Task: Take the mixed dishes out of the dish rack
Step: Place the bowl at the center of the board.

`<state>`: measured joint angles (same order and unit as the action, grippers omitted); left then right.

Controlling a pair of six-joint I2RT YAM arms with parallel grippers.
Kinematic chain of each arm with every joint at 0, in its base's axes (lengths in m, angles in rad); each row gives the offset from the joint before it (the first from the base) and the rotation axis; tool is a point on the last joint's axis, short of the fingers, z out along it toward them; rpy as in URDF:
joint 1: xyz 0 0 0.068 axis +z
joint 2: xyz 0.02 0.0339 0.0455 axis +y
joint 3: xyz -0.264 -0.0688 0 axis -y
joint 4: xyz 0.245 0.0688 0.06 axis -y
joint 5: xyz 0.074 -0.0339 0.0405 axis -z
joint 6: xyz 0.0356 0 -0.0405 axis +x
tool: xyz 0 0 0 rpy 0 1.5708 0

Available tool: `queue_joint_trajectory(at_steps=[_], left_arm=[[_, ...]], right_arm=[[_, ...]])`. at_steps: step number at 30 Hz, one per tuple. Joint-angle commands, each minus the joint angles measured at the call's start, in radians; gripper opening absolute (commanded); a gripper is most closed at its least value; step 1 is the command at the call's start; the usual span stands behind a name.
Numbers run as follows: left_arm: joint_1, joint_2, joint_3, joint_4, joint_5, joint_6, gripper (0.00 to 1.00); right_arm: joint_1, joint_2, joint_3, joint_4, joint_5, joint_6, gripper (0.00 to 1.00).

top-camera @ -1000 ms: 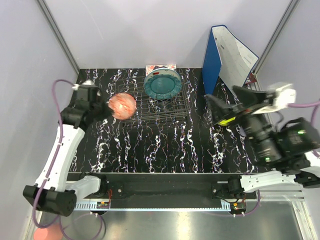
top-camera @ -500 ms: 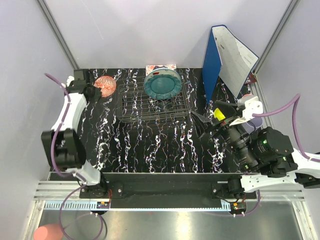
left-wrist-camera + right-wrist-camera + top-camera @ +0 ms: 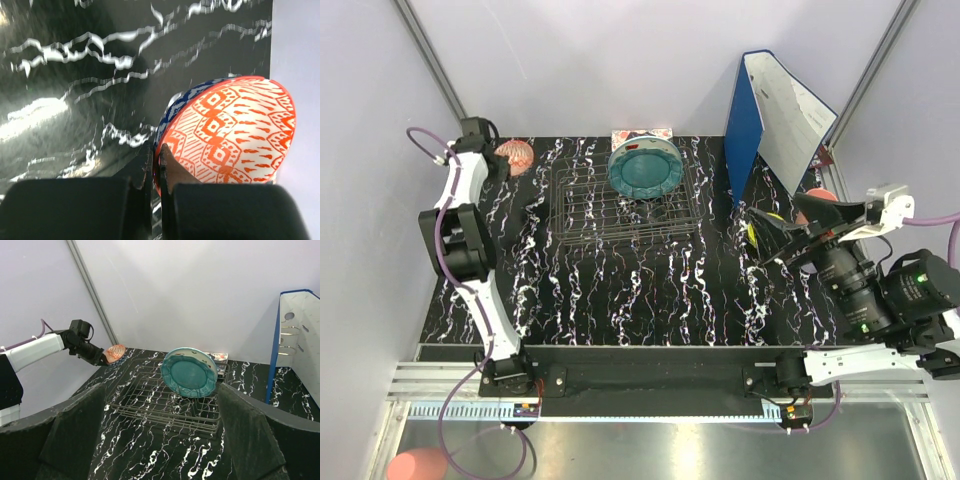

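My left gripper (image 3: 157,150) is shut on the rim of the blue-white patterned bowl (image 3: 230,130), whose inside is orange-red. The bowl is tilted on its side at the table's far left corner (image 3: 515,155), close to the wall and well clear of the dish rack. The dish rack (image 3: 620,205) of grey wire stands at the back middle. In it the teal scalloped plate (image 3: 644,170) leans upright at its far right; a pale rim (image 3: 210,362) shows just behind it. My right gripper (image 3: 770,235) hangs open and empty to the right of the rack, facing it (image 3: 162,440).
A blue binder (image 3: 745,130) stands open at the back right. A patterned book (image 3: 642,134) lies behind the rack against the wall. A pink-red rounded thing (image 3: 817,197) shows partly behind my right arm.
My left arm has swung the bowl from beside the rack's left edge to the far left corner. My right arm came in towards the rack, then drew back to the right, still open.
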<state>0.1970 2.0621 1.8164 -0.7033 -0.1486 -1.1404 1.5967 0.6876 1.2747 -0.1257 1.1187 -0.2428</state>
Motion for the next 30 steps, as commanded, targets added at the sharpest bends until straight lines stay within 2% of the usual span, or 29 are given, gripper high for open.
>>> queue_joint_trajectory(at_steps=[1, 17, 18, 21, 24, 30], left_arm=[[0.022, 0.075, 0.139, -0.061, -0.026, -0.024, 0.0], [0.035, 0.155, 0.067, -0.058, 0.001, -0.013, 0.0], [0.036, 0.158, 0.064, -0.058, 0.004, -0.012, 0.03], [0.039, 0.153, 0.058, -0.058, 0.018, -0.007, 0.23], [0.045, 0.141, 0.05, -0.058, 0.02, 0.002, 0.33], [0.064, 0.101, 0.055, -0.068, 0.038, 0.021, 0.59]], right_arm=[[0.0, 0.021, 0.014, 0.011, 0.05, -0.003, 1.0], [0.0, 0.072, -0.008, 0.017, 0.081, 0.036, 1.0], [0.0, 0.07, -0.009, 0.015, 0.082, 0.037, 1.0], [0.0, 0.066, -0.021, 0.015, 0.085, 0.048, 1.0], [0.0, 0.056, -0.035, 0.015, 0.087, 0.06, 1.0], [0.002, 0.044, -0.052, 0.015, 0.084, 0.074, 1.0]])
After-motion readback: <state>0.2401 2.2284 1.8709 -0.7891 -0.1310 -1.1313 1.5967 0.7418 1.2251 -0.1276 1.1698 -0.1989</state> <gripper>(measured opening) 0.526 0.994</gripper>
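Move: My left hand already holds the patterned bowl, pinched by the rim on its left side. The bowl's spot on the table, short of the back wall, lies about 10 cm below that hand, some 4 cm to its right and 1 cm ahead. The dish rack's middle is about 32 cm to its right, 3 cm back and 10 cm lower; the teal plate stands roughly 37 cm right, level with it fore and aft, 2 cm lower. From my right hand the spot is about 38 cm ahead, 50 cm left and 45 cm below. I sink my left hand about 7.5 cm towards the table with the bowl in its pinch, edging left and then easing back a little as the fingers tip some 10 degrees steeper. Once down, I stay nearly still and open the fingers about halfway to free the rim. My empty, open right hand drifts about 3.5 cm down and left, well clear of the bowl. ##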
